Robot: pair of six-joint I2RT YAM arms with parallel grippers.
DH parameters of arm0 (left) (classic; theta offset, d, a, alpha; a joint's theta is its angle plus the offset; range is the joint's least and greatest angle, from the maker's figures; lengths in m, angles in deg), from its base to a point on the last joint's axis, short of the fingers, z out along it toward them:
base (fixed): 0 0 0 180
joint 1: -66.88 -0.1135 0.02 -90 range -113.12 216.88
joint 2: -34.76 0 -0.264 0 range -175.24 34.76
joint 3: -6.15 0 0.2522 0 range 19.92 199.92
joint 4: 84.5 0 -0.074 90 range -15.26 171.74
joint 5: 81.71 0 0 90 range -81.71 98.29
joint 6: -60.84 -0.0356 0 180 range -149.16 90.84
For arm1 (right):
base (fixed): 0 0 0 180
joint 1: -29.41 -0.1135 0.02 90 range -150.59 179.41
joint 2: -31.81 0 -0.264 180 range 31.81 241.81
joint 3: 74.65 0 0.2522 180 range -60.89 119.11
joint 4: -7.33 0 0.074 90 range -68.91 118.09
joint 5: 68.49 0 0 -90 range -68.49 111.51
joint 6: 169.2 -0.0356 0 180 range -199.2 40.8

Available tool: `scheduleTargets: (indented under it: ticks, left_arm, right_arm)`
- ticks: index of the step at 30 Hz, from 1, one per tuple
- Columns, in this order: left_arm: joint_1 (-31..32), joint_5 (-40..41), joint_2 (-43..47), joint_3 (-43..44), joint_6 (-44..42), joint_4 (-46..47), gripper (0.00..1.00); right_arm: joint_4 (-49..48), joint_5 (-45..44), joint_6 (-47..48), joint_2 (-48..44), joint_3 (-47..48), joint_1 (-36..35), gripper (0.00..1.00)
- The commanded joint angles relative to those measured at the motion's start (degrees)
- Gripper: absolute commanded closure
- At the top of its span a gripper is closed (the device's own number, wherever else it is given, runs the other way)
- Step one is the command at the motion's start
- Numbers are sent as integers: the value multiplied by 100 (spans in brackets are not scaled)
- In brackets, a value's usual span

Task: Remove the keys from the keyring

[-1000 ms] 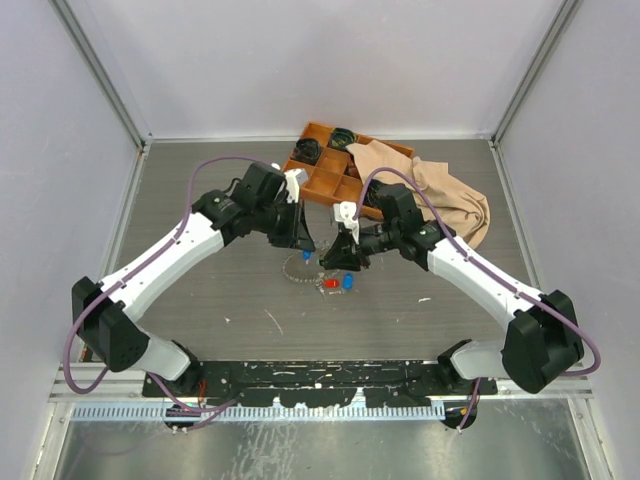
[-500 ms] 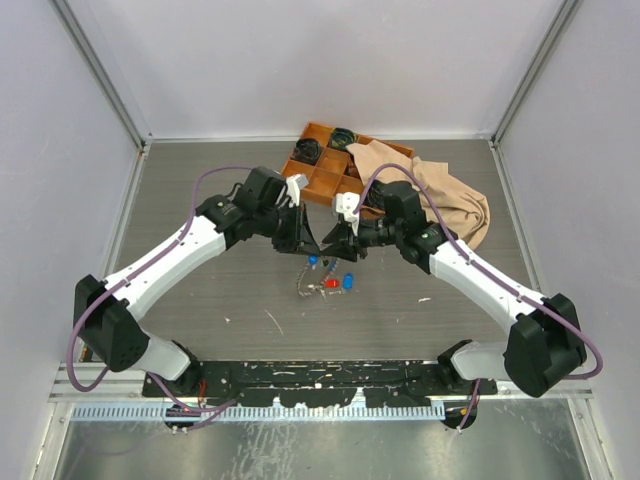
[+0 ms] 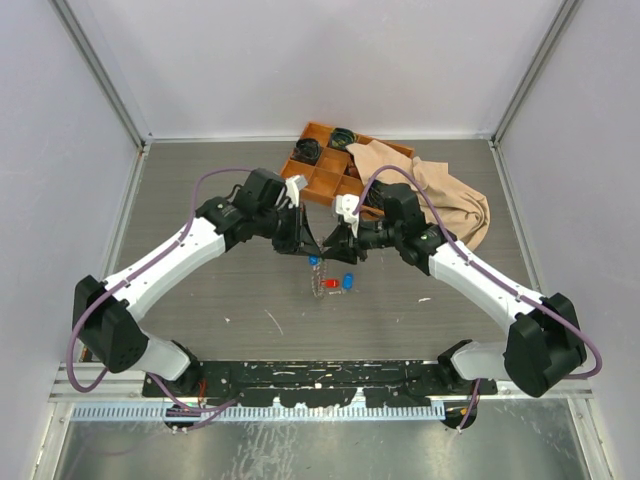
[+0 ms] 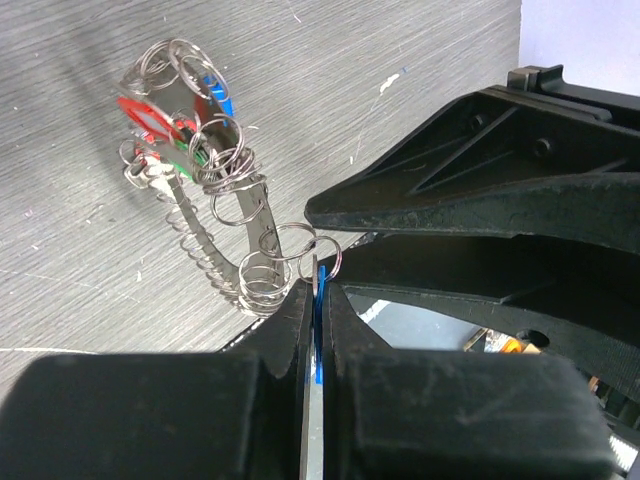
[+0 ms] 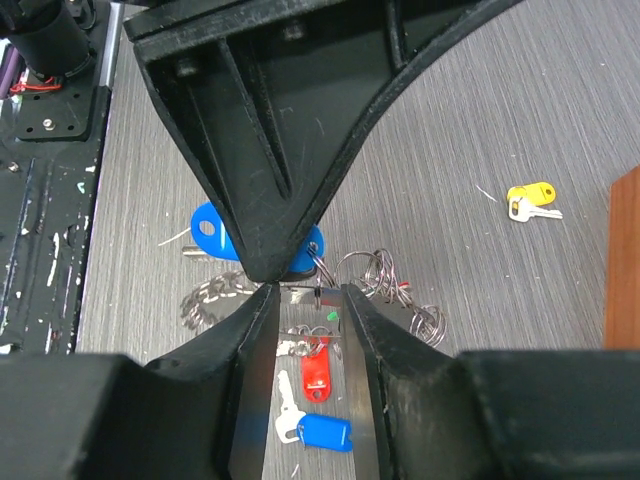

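My left gripper (image 4: 318, 285) is shut on a flat blue key tag (image 4: 320, 300) and holds it above the table. From it the keyring (image 4: 235, 205), a tangle of thin wire loops, and the toothed silver keys (image 4: 205, 255) hang down to the table. In the top view the string (image 3: 319, 278) ends at a red tag (image 3: 331, 284) and a blue tag (image 3: 347, 281). My right gripper (image 5: 308, 300) faces the left gripper (image 3: 306, 247) tip to tip. Its fingers (image 5: 250, 335) stand open on either side of a silver key blade (image 5: 312, 294); contact is unclear.
An orange compartment tray (image 3: 325, 180) sits at the back, with a beige cloth (image 3: 450, 200) draped over its right side. A loose yellow-tagged key (image 5: 530, 198) lies on the table toward the tray.
Both grippers have barely moved. The key bunch, hanging in a curve before, now hangs stretched from the left gripper. The right jaws have widened.
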Motion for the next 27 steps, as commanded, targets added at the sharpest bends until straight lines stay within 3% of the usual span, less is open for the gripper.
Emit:
scheduleTargets:
  ticks: [1, 17, 21, 27]
  left_arm:
    - [-40, -297, 336, 10, 135, 490, 100]
    - [-50, -468, 443, -112, 208, 643, 100]
    - [-54, -518, 439, -122, 222, 672, 100]
    - [-61, -554, 473, -128, 217, 681, 100]
  right_arm:
    - [-186, 10, -44, -102, 35, -105, 64]
    - [-171, -134, -4, -83, 42, -160, 72]
    - [-173, -89, 3, -78, 42, -160, 77]
    - [-98, -101, 89, -82, 73, -160, 94]
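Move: The small ring through the blue tag is almost at the right fingertips, about 1 cm to their left. The loose red key lies some 17 cm below the right hand, about 2 cm back and 2 cm right. The loose blue key is at that depth, 2 cm back and 5 cm right. From the left hand, still pinching the tag, the ring is about 1 cm right and 1 cm below. Right hand eases half a centimetre left, nearly shutting its fingers at the ring; left keeps pinching the blue tag. ##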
